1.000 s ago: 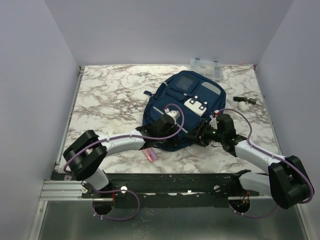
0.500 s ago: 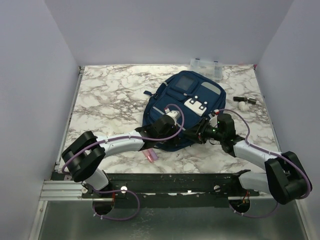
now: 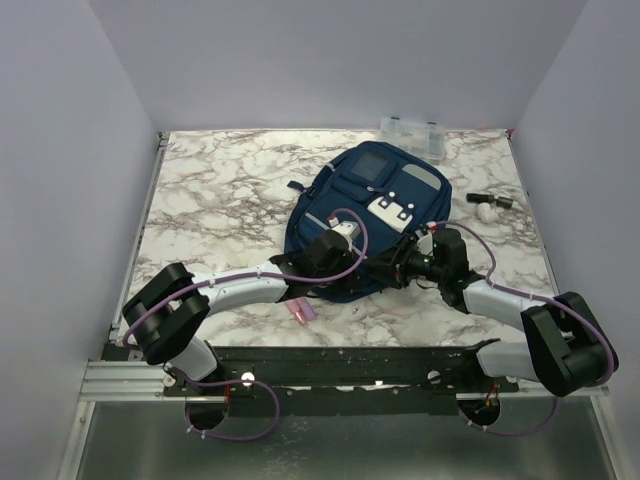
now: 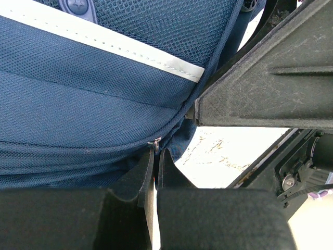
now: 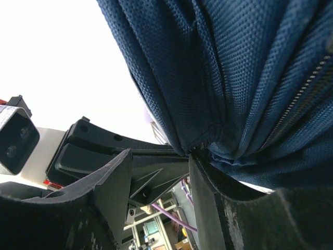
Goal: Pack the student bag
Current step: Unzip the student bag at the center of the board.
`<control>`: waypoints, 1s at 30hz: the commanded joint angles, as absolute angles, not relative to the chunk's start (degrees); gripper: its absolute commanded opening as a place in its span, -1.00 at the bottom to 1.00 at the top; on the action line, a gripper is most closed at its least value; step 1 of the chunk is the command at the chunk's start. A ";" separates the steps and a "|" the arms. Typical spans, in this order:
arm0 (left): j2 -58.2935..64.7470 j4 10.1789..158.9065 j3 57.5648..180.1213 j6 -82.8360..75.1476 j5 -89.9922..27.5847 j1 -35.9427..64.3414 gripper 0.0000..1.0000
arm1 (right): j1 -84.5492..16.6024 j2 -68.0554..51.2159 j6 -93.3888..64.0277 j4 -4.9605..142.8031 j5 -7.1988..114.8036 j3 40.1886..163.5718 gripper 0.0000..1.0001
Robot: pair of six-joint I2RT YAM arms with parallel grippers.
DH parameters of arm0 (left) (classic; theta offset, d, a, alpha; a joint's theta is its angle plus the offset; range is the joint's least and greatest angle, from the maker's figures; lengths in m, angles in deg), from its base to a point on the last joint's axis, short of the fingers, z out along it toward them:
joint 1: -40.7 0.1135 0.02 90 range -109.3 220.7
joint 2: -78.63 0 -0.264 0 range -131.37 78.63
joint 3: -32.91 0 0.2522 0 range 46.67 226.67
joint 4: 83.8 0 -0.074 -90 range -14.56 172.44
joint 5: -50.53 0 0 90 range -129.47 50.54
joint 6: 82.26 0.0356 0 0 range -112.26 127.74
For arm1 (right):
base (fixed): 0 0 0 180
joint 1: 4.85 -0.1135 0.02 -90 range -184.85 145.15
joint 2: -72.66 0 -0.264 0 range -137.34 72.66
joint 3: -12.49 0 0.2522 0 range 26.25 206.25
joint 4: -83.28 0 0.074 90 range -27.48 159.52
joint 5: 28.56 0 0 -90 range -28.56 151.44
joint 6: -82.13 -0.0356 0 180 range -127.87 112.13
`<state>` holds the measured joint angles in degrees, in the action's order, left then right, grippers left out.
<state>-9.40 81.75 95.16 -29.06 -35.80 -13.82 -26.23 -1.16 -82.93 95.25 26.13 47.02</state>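
The student bag, navy with grey stripes and a white patch, lies flat in the middle of the marble table. My left gripper is at the bag's near edge. In the left wrist view its jaws are shut, with the small metal zipper pull pinched at their tips against the bag's blue mesh. My right gripper faces it from the right. In the right wrist view it stands open with nothing between the fingers, and its right finger touches the hanging bag fabric.
A clear plastic compartment box stands at the back behind the bag. A small dark item and a white one lie to the right of the bag. A pink item lies by the front edge under my left arm.
My right arm has pushed leftward, bringing its gripper closer to the bag's near edge and the left gripper. Its jaws narrowed a little. The left gripper stayed shut in place.
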 commanded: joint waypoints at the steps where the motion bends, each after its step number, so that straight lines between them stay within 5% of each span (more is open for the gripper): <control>1: -8.33 82.17 97.06 -29.03 -32.03 -15.71 -1.00 | -26.82 -0.76 -83.03 96.79 26.80 46.61 0.04; 20: -9.40 82.17 99.81 -28.00 -31.22 -16.61 -1.00 | -28.19 -4.83 -83.90 95.52 32.39 49.61 0.08; 27: -5.23 80.91 95.13 -28.84 -38.32 -15.74 -1.00 | -28.14 1.80 -90.89 97.39 37.96 45.03 -0.96; 30: -3.28 77.76 93.80 -26.94 -41.37 -12.81 -1.00 | -27.50 5.41 -91.22 93.29 36.81 46.59 -0.99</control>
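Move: The bag's folded zip edge, beside the left fingertips, lies about 1 cm ahead of the half-open right hand, 1 cm to its left and 1 cm below. From the right hand, the white pouch on the bag is some 15 cm ahead and 5 cm right; the pink pens are about 15 cm left, 7 cm back and 9 cm lower. The left hand already grips the zip edge at its metal tab, the aimed-at fold about 1 cm to its right. Right fingers nudge 1 cm forward and close on the bag's zip edge; left keeps its pinch, rising 1.5 cm. ##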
